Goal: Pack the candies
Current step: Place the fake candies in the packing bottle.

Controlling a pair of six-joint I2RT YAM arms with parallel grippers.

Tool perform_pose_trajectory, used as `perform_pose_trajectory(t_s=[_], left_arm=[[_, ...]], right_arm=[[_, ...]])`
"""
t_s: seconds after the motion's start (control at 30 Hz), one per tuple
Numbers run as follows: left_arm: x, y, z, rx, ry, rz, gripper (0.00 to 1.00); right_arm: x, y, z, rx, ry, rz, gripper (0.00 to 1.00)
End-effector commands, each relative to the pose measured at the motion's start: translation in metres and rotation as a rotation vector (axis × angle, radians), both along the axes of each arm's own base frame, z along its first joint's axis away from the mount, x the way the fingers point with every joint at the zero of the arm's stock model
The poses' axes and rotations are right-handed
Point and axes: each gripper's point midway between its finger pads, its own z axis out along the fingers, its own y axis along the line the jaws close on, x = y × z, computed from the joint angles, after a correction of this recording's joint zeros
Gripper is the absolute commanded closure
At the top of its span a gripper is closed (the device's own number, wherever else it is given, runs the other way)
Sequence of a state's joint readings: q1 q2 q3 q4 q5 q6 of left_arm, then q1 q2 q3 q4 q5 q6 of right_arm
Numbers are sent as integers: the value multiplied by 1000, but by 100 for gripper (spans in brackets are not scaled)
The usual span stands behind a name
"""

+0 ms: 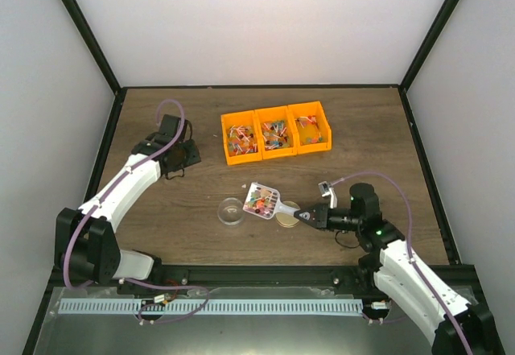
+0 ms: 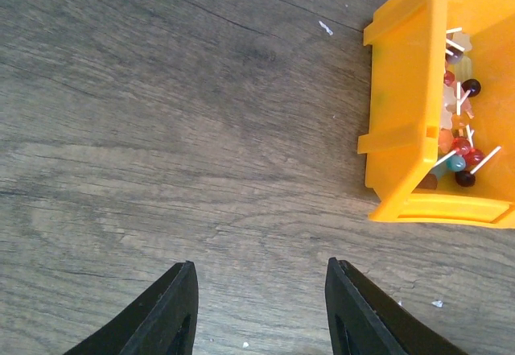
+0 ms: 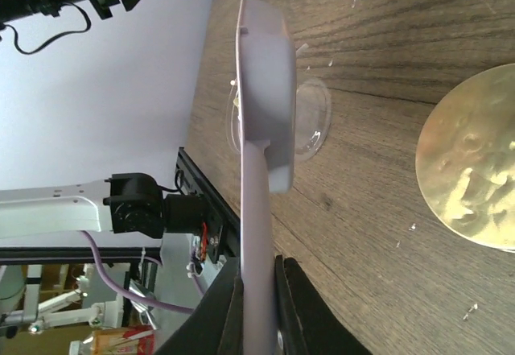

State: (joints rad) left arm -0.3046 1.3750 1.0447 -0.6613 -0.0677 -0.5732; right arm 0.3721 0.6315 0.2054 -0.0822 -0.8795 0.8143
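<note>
Candies (image 1: 259, 203) fill a white scoop (image 1: 263, 199) that hangs just right of a small clear container (image 1: 232, 211). My right gripper (image 1: 310, 216) is shut on the scoop's handle (image 3: 257, 234). In the right wrist view the scoop (image 3: 263, 89) shows edge-on in front of the clear container (image 3: 310, 121), and the right gripper (image 3: 257, 291) clamps the handle. More candies (image 1: 273, 134) lie in three orange bins (image 1: 226, 138). My left gripper (image 1: 181, 155) stands open over bare wood, left of the bins. In its own view the left gripper (image 2: 261, 266) holds nothing, with a bin (image 2: 402, 130) of candies (image 2: 460, 146) at the right.
A round gold lid (image 1: 287, 214) lies flat on the table under the scoop's handle, seen also as the gold lid (image 3: 475, 170) at the right of the right wrist view. Black frame rails border the wooden table (image 1: 177, 210).
</note>
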Motion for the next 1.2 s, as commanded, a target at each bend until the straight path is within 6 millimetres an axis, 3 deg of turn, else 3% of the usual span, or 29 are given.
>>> perform_pose_trajectory(t_s=[0.0, 0.4, 0.8, 1.17], left_arm=[[2, 4, -2, 13, -11, 14, 54], [4, 3, -9, 11, -5, 19, 54], [2, 6, -13, 21, -3, 21, 54], [-3, 9, -14, 30, -2, 19, 54]], right_arm=[[9, 5, 21, -44, -109, 17, 99], [14, 12, 29, -102, -159, 44, 99], [11, 40, 32, -201, -197, 98, 99], [11, 51, 34, -331, -252, 121, 99]])
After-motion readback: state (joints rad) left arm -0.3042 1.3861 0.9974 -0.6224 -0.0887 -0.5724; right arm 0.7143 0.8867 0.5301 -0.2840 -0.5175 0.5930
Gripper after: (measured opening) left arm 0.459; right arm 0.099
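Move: The open clear bottle stands about 19 cm to the right hand's left and some 3 cm farther out, roughly 10 cm lower. The loaded head of the held scoop reaches about 11 cm to this hand's left and 3 cm ahead, slightly below. The golden lid lies some 3 cm left and 3 cm ahead, 12 cm down; the orange tray's middle is 26 cm ahead and 7 cm left. From the left hand, the bottle lies about 14 cm back and 11 cm right. The right hand keeps its pinch on the scoop's handle and carries the load of candies about 5 cm to the left, bringing the head in over the near-hand side of the clear bottle. It rises some 2 cm on the way, while the wrist tips the leftward-pointing scoop head downward by some 15 degrees and turns a little counter-clockwise. ##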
